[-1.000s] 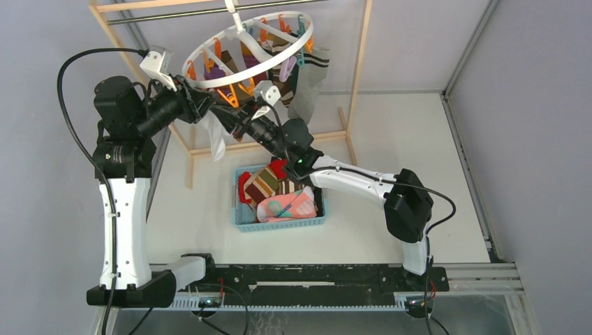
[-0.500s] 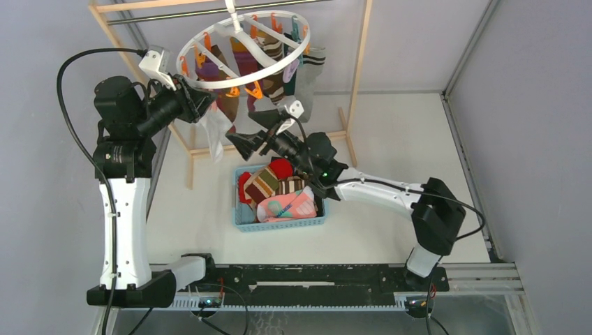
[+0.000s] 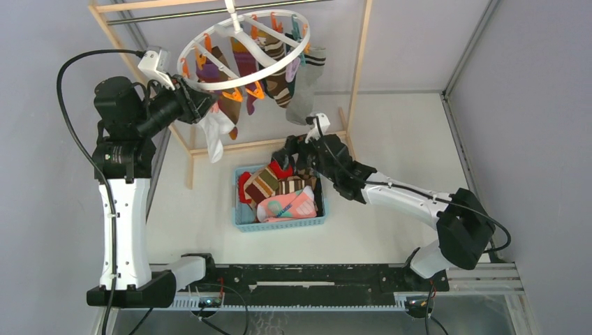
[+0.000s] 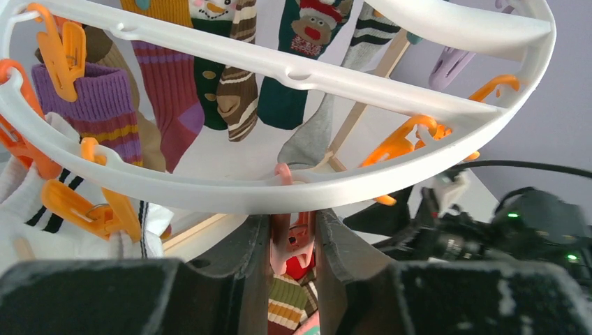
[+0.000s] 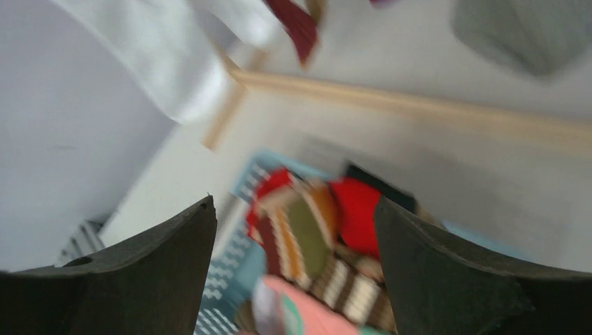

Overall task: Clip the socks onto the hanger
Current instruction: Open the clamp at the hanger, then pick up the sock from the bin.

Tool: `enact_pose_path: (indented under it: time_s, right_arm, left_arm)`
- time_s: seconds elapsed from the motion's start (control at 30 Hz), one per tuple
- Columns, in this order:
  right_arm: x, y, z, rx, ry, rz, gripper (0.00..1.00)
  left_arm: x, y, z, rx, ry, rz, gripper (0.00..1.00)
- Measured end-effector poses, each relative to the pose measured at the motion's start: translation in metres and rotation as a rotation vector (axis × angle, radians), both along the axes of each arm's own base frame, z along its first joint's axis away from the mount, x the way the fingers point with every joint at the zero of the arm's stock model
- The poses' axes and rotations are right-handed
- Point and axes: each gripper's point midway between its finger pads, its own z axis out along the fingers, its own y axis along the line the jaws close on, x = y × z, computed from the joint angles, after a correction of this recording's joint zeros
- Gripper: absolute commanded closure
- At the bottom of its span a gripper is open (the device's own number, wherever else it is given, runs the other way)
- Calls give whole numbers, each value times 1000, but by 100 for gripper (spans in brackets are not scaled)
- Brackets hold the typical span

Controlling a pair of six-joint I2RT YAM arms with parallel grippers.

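Observation:
The white round hanger [image 3: 216, 85] hangs from the rack's rod with several socks [image 3: 241, 59] clipped on it. My left gripper [image 3: 195, 98] is at its near-left rim. In the left wrist view it [image 4: 293, 237] is shut on a pink clip [image 4: 297, 241] under the hanger's rim [image 4: 209, 195]. A white sock with black bands [image 4: 28, 209] hangs from an orange clip [image 4: 91, 209] just left of it. My right gripper [image 3: 290, 150] hovers open over loose socks [image 3: 276, 192] in the basket. Its jaws [image 5: 294, 202] stand wide with nothing between them, above those blurred socks [image 5: 314, 237].
A blue plastic basket [image 3: 241, 216] sits on the table in front of the rack. The light wooden rack frame [image 3: 359, 63] stands around the hanger, its low crossbar [image 5: 419, 105] just beyond the basket. Grey walls close in left and right.
My right gripper opened, left the hanger and swung down and right to above the basket. The hanger tilted back up. My left gripper stays on its clip.

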Motion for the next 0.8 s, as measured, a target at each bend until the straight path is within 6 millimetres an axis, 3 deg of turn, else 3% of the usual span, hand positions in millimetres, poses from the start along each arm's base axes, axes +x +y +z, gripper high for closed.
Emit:
enact_pose_path:
  time_s: [0.13,0.27,0.4,0.6,0.8]
  right_arm:
    - [-8,-28,-77,-130,177,-22,25]
    - [-26,-18,-107,-164,269,53,28]
    - [-53,-2,-117,-213,262,138,27]
    - [-120,33,-117,-256,205,419,30]
    - [-145,39,-128,-312,151,603,30]
  left_arm:
    - [-1,-1,-1,-6,11,-3,93]
    - [-1,-1,-2,-7,13,-6,93]
    - [-2,-1,-3,-7,17,-8,93]
    - [-4,-4,-3,-9,19,-25,93]
    - [-5,-4,-3,-9,22,-29,93]
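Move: The left hand already has the pink clamp between its pads, right at its hand point under the hanger's rim; the pink sock lies about 16 cm to its right, 3 cm back and 41 cm below. From the empty right hand, the pink sock is nearly underneath, roughly 20 cm down, 3 cm back and 3 cm left. The striped sock is some 7 cm ahead and 10 cm left, the red sock about 12 cm ahead and 5 cm left, both as low. The right hand drops quickly some 12 cm over the basket, then sweeps back about 11 cm and some 5 cm left, nearly level, to the basket's near side, its wrist turning about 35 degrees counter-clockwise and its fingers dipping more steeply, their gap narrowing somewhat but still wide and empty. Meanwhile the left hand stays almost still beneath the hanger's rim and keeps its pinch on the pink clamp. ##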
